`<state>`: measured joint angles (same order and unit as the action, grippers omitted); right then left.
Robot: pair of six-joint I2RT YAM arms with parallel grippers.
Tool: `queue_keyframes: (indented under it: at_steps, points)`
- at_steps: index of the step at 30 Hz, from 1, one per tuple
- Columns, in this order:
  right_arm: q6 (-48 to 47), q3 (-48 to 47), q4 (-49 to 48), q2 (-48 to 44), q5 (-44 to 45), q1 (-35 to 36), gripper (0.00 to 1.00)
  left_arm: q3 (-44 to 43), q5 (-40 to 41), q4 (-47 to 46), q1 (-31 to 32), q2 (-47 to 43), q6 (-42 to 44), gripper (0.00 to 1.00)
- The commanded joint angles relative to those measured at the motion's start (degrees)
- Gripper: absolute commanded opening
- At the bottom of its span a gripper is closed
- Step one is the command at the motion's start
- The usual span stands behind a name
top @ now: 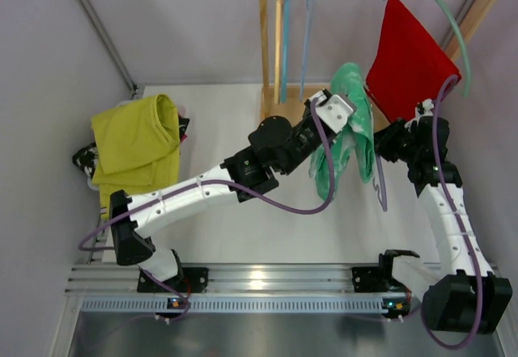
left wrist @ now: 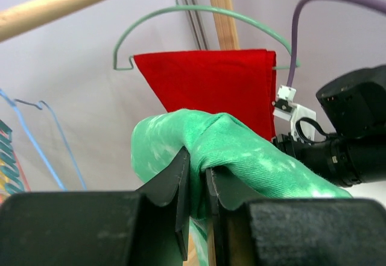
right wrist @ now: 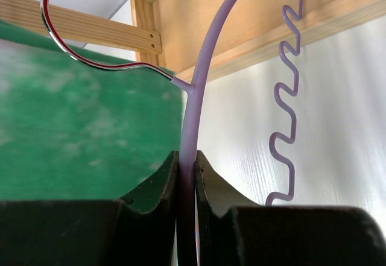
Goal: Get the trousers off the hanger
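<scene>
The green mottled trousers [top: 350, 134] hang bunched between the two arms, already off the lilac hanger [top: 380, 183]. My left gripper [top: 345, 116] is shut on a fold of the green trousers [left wrist: 241, 151], with the cloth pinched between its fingers [left wrist: 181, 181]. My right gripper [top: 388, 141] is shut on the lilac hanger [right wrist: 202, 73], just right of the green cloth [right wrist: 84, 127]. The red trousers [top: 409, 57] hang on a pale green hanger [top: 449, 21] on the rail. The mustard-yellow trousers [top: 137, 142] lie at the table's left edge.
A wooden rack [top: 265, 41] stands at the back, with blue hangers [top: 307, 25] on its rail. In the left wrist view the right arm [left wrist: 356, 139] is close behind the green cloth, below the red trousers [left wrist: 211, 82]. Grey walls close in on both sides.
</scene>
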<state>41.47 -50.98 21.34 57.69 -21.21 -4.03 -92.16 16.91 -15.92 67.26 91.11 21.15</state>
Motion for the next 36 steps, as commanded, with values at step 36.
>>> queue_keyframes:
  at_steps: [36]
  points:
    - [-9.92,-5.97,1.16,-3.73,4.6,-0.71,0.0,24.31,2.61,13.27,-20.93,-49.18,-0.13,0.0]
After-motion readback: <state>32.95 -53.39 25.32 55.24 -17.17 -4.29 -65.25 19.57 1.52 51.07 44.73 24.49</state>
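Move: The left hand already holds the green trousers; the pile with the yellow trousers that it takes them towards lies about 56 cm to its left, 13 cm ahead and 40 cm lower. The empty hangers hang some 22 cm ahead and 10 cm left, near its height; the red trousers are 20 cm ahead and 22 cm right, the purple hanger 15 cm right, 4 cm ahead and 25 cm below. From the right hand the pile is about 72 cm left, 7 cm ahead and 15 cm down. Leftwards, some 28 cm in a steady sweep, the left hand carries the pinched green trousers away from the purple hanger, past the near side of the empty hangers towards the pile; it first rises about 3 cm and eases back 5, then sinks again and at the end comes forward, turning about 20 degrees counter-clockwise. The right hand stays nearly in place, still pinching the purple hanger and rolling slightly. ##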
